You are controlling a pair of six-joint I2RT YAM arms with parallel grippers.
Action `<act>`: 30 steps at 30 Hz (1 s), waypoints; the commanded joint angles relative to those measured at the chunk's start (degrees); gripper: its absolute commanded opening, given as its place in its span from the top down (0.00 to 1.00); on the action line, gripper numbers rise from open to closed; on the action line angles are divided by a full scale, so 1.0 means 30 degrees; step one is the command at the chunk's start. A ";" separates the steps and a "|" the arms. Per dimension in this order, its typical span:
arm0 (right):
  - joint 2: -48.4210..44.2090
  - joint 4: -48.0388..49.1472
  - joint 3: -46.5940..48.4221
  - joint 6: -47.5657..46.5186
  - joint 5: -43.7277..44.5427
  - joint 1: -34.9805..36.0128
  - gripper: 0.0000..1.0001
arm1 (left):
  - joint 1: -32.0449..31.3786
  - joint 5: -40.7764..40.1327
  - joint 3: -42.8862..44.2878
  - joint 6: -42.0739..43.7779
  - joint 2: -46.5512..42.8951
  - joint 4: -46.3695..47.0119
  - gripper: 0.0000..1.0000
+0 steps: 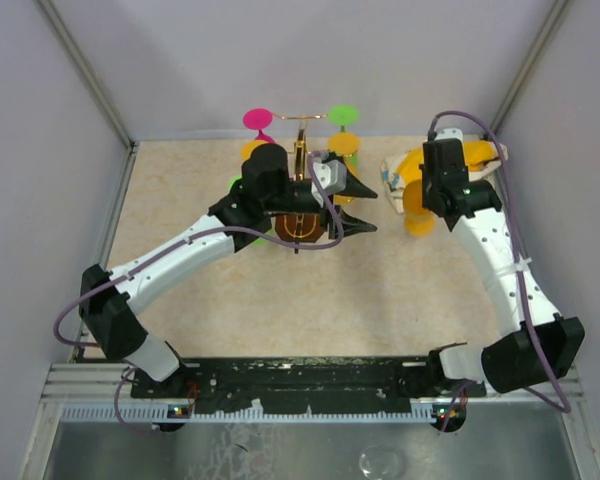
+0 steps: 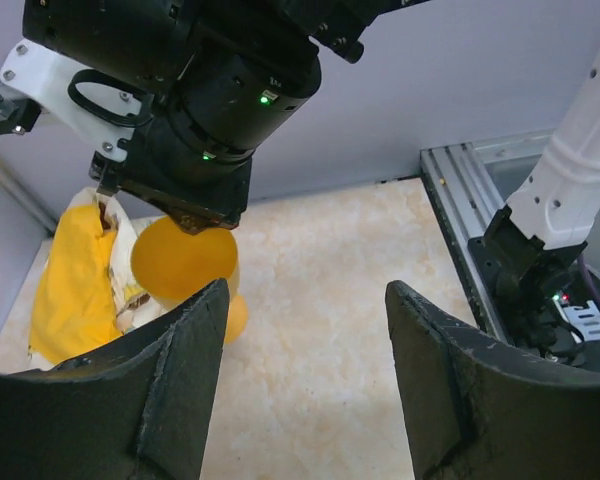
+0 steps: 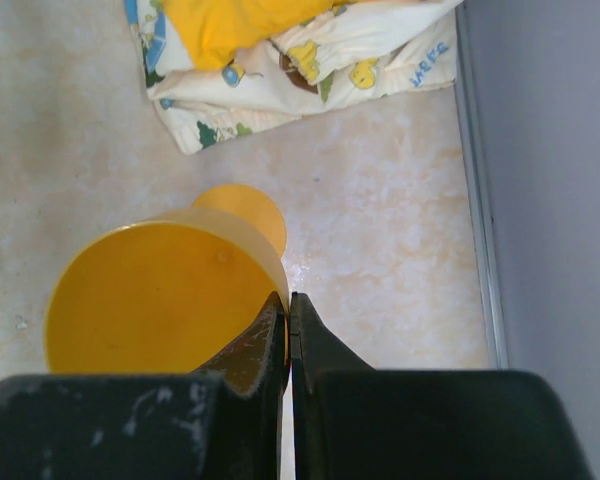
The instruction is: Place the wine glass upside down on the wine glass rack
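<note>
An orange wine glass (image 3: 150, 300) is held upright above the table, its foot (image 3: 242, 212) below its open bowl. My right gripper (image 3: 289, 300) is shut on the bowl's rim, one finger inside and one outside. The same wine glass (image 1: 417, 208) sits at the right in the top view, under my right gripper (image 1: 427, 203), and also shows in the left wrist view (image 2: 185, 262). The wine glass rack (image 1: 301, 150), gold wire on a dark base, stands at the back centre. My left gripper (image 1: 365, 208) is open beside it, empty, its fingers (image 2: 180, 380) apart over bare table.
Pink (image 1: 258, 120), green (image 1: 343, 115) and orange (image 1: 252, 150) glasses hang on the rack. A yellow and white patterned cloth (image 3: 280, 50) lies crumpled behind the glass near the right wall (image 3: 560, 200). The left arm (image 1: 180, 260) reaches across the table's middle.
</note>
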 commanded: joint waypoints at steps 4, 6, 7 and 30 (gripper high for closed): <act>-0.1438 0.4763 0.2355 -0.1481 0.0297 -0.0083 1.00 | 0.0071 -0.3870 -0.0356 -0.2266 -0.1411 0.5041 0.28; -0.1987 0.6938 0.2292 -0.2347 0.0084 -0.0085 1.00 | 0.0442 -0.6104 -0.0507 -0.3440 -0.1636 0.6396 0.26; -0.2263 0.8131 0.2184 -0.2988 -0.0066 -0.0097 1.00 | 0.0741 -0.6871 -0.0424 -0.4129 -0.1644 0.6855 0.25; -0.2279 3.1106 -0.3640 -0.5356 -0.8279 0.2930 1.00 | 0.4397 -1.7893 0.0895 -2.1948 -0.2607 0.6658 0.26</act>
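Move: My right hand already pinches the last orange wine glass by its rim. The rack's empty lower-right hook is about 19 cm to its left, 2 cm farther out and 4 cm lower. The hanging orange glass is about 20 cm left and 5 cm ahead, and the yellow cloth some 18 cm ahead, a couple of centimetres right and 22 cm below. From my left hand that hook lies about 12 cm ahead, 4 cm left and 16 cm lower. I keep the rim pinched and lift the glass about 27 cm with my right hand, tipping the fingers from forward-and-down to above level, some 75 degrees. Near the top I carry it left, to the rack's right side. My open left hand rises and swings forward and left, turning as it clears the hook side. ##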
